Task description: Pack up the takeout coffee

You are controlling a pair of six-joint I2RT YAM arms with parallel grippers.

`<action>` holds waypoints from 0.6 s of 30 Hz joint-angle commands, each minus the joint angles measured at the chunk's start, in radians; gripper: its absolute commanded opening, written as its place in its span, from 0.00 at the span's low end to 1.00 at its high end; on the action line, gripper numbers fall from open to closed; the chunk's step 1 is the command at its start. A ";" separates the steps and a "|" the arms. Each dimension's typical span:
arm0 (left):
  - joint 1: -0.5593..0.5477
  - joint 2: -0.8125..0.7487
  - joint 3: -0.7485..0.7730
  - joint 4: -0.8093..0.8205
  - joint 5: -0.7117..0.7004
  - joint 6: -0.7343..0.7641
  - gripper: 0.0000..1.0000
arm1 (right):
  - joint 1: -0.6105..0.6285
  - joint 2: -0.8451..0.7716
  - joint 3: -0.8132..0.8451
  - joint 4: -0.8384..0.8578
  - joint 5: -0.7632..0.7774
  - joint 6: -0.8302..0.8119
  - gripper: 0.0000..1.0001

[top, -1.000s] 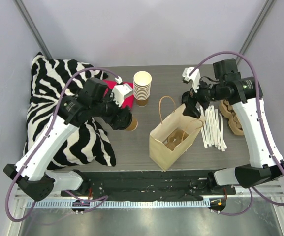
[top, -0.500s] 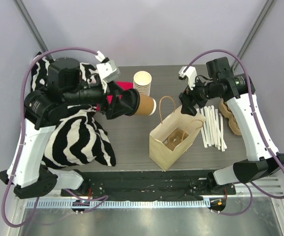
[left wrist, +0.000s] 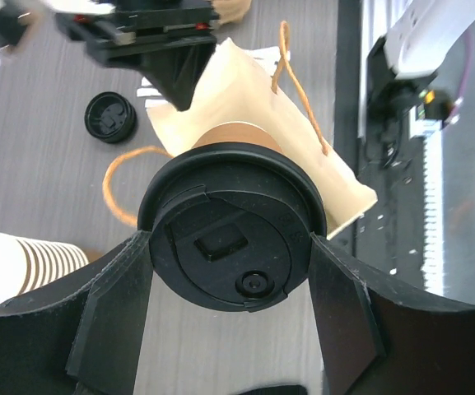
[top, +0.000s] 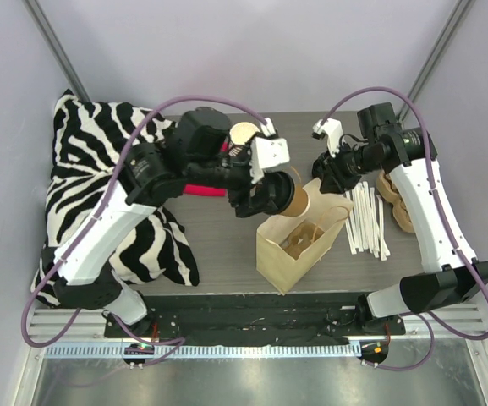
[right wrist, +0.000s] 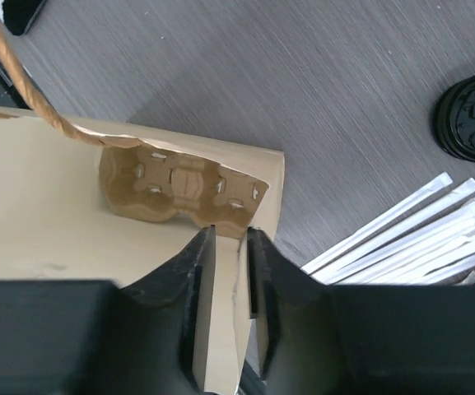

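The takeout coffee, a brown paper cup with a black lid, lies tilted in my left gripper, whose fingers press on both sides at the lid. In the top view the cup hangs over the far rim of the open brown paper bag, with the left gripper just left of it. My right gripper is at the bag's far right corner. In the right wrist view its jaws stand narrow, pinching the bag's wall. A cardboard cup carrier lies inside the bag.
A stack of cream cups stands behind the left gripper. White wrapped straws and brown carriers lie right of the bag. A loose black lid is nearby. A zebra cushion fills the left side.
My left arm swung right, carrying the coffee from beside the cup stack to over the bag's mouth. The right gripper's jaws closed from wide open onto the bag's rim.
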 commanded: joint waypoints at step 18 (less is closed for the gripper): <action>-0.195 0.095 -0.120 0.023 -0.272 0.330 0.00 | 0.064 -0.087 -0.054 -0.005 -0.127 0.097 0.01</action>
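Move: The coffee cup is already held by its lid in the left hand; the bag's mouth, where it is going, lies about 9 cm to that hand's right, 2 cm ahead and some 14 cm below, with the cup carrier down inside, about 35 cm below. The right hand's half-open fingers already straddle the bag's rim corner, 1 or 2 cm below. From that hand the black lids lie about 19 cm ahead and 2 cm right, the white sticks 5 cm ahead and 14 cm right, both down on the table. The held coffee cup is lowered towards the bag's mouth, the left hand sinking about 7 cm and shifting some 4 cm right while it tips the cup's base more steeply downward, by over 20 degrees in all. Meanwhile the right fingers shut and pinch the rim corner, then draw it left and back by 2 to 3 cm, towards the cup. ##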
